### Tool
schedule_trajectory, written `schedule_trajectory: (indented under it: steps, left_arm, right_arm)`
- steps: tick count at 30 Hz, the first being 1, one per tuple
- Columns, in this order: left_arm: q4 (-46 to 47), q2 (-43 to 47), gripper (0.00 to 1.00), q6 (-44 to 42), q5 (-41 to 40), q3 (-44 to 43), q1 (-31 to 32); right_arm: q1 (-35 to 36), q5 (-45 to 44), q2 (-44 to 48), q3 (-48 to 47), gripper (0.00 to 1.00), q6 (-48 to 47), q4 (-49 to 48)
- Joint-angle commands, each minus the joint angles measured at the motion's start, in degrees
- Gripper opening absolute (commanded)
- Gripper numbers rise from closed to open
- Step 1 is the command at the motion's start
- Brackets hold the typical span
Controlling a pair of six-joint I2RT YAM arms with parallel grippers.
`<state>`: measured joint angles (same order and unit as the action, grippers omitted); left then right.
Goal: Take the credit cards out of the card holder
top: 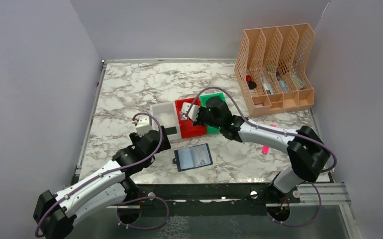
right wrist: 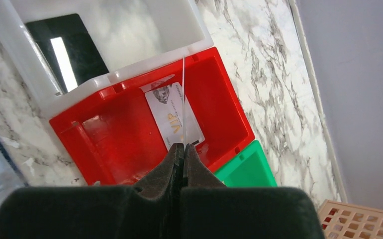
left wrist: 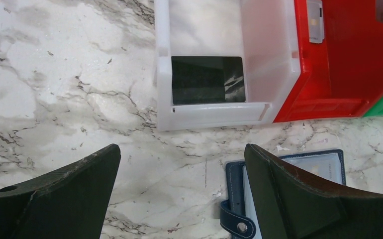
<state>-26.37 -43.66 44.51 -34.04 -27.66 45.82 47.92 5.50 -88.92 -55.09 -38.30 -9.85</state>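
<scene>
The card holder (top: 193, 157) lies open on the marble, pale sleeves up; its navy edge and snap tab (left wrist: 235, 219) show beside my left finger. My left gripper (left wrist: 182, 149) hangs open over bare marble between the holder and the white bin (top: 162, 112). A black credit card (left wrist: 207, 79) lies flat in that bin. My right gripper (right wrist: 183, 145) is shut on a thin credit card (right wrist: 183, 99), seen edge-on, over the red bin (right wrist: 110, 144). A silvery-grey card (right wrist: 167, 117) rests on the red bin's floor.
A green bin (right wrist: 249, 169) adjoins the red one on the right. A peach file organiser (top: 274, 64) stands at the back right. A small pink stick (top: 265, 148) lies near the right arm. Grey walls close in both sides.
</scene>
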Motion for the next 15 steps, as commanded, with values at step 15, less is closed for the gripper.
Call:
schedule_trajectory:
  steps: [15]
  left_arm:
    - [-1.30, 6.44, 0.99, 2.74, -0.79, 3.04, -0.12]
  right_arm:
    - [2.43, -18.97, -16.24, -11.71, 0.01, -7.09, 2.51]
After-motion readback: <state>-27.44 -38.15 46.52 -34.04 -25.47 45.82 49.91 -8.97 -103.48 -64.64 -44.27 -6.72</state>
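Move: The right hand, shut on a credit card, has the middle of the red bin about 4 cm ahead, 5 cm to its left and 12 cm below. The VIP card in that bin lies some 6 cm ahead and 5 cm left; the white bin is about 17 cm left and 4 cm ahead, the green bin 6 cm to the right and 6 cm ahead. From the left hand, the red bin is roughly 15 cm ahead, 17 cm right and 7 cm below. Sinking about 5 cm while reaching some 4 cm forward, the right hand brings its held card down towards the inside of the red bin. The wrist turns by roughly 15 degrees, dipping the left-pointing fingers and swinging slightly clockwise; the fingers stay shut on the card. ##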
